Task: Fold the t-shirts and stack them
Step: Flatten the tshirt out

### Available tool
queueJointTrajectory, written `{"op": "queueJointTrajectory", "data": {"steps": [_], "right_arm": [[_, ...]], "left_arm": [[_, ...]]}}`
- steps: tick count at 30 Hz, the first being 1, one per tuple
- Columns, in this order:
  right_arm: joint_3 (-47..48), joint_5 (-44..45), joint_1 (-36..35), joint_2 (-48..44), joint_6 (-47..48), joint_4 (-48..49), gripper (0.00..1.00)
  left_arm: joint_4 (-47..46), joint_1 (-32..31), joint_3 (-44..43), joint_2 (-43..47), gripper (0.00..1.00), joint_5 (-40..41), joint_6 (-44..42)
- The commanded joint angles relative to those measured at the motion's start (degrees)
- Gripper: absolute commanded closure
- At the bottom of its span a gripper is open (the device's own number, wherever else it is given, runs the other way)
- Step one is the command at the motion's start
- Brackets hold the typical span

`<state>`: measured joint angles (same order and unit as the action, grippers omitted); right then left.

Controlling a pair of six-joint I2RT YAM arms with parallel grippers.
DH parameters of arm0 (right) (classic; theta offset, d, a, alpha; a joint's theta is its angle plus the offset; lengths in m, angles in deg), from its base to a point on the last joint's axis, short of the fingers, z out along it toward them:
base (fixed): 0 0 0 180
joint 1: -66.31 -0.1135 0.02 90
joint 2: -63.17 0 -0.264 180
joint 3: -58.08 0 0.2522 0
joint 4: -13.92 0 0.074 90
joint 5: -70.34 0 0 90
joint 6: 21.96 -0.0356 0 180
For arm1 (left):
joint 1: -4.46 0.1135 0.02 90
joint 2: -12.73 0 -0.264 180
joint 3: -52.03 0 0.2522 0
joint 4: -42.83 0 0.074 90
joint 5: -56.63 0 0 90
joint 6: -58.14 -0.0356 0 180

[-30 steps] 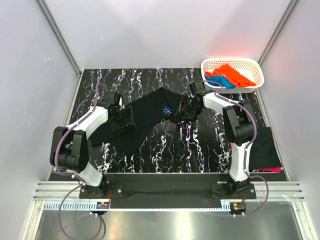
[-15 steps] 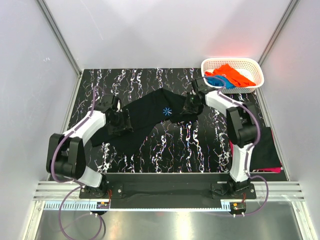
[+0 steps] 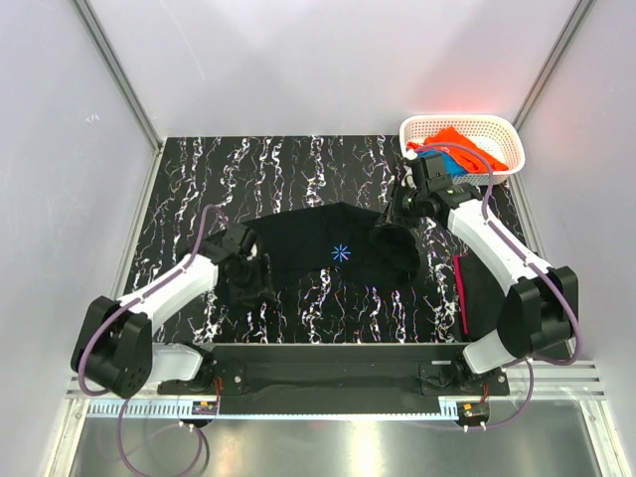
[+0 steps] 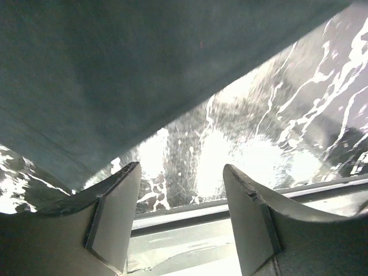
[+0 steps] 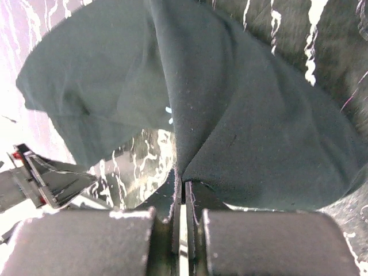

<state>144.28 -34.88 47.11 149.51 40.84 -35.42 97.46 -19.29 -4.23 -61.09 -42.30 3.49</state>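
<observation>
A large black t-shirt (image 3: 318, 238) with a tiny blue starburst (image 3: 341, 252) lies partly lifted over the middle of the marbled table. My right gripper (image 3: 395, 229) is shut on the shirt's right edge. In the right wrist view, the cloth (image 5: 247, 115) is pinched between the closed fingers (image 5: 184, 187) and drapes away from them. My left gripper (image 3: 256, 280) sits at the shirt's near-left edge. In the left wrist view it (image 4: 181, 172) stands open. The cloth (image 4: 144, 69) hangs beyond its tips with nothing between the fingers.
A white lattice basket (image 3: 462, 121) at the back right holds an orange t-shirt (image 3: 449, 137) and other cloth. Folded dark shirts with a magenta edge (image 3: 461, 293) lie at the near right, partly under the right arm. The table's front rail (image 4: 230, 207) lies just below the left fingers.
The right gripper closed on the shirt and moved a little right, dragging the shirt's right side with it. The left gripper moved nearer along the shirt's left edge and narrowed a little.
</observation>
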Motion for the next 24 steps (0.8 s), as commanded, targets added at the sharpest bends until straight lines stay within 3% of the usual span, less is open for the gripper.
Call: {"op": "queueJointTrajectory", "data": {"steps": [1,7,24], "right_arm": [[0.9,-3.4,0.3,-1.3,-0.7,-1.3,1.0],[-0.1,-4.9,0.4,-4.8,-0.1,-3.9,1.0],[2.3,-7.3,1.4,-1.4,-2.2,-4.2,1.0]], "left_arm": [[1.0,-1.3,3.3,3.2,0.35,7.2,7.3],[3.0,-0.9,6.1,9.7,0.32,15.4,13.0],[7.0,4.1,7.9,7.6,0.4,14.7,18.8]]}}
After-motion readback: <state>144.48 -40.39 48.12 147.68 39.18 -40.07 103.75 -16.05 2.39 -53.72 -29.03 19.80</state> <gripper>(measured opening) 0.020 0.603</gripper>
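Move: The t-shirt's near-left corner lies about 7 cm left of the open left hand, 3 cm back and some 3 cm below. The blue star print is roughly 19 cm right of that hand and 10 cm ahead; the table's near edge is about 10 cm straight back. From the right hand, which already pinches the shirt's raised right part, the corner lies some 36 cm left, 20 cm back and 15 cm below. Open left hand goes some 5 cm left towards the corner, turning 20 degrees counter-clockwise; right keeps its pinch. ##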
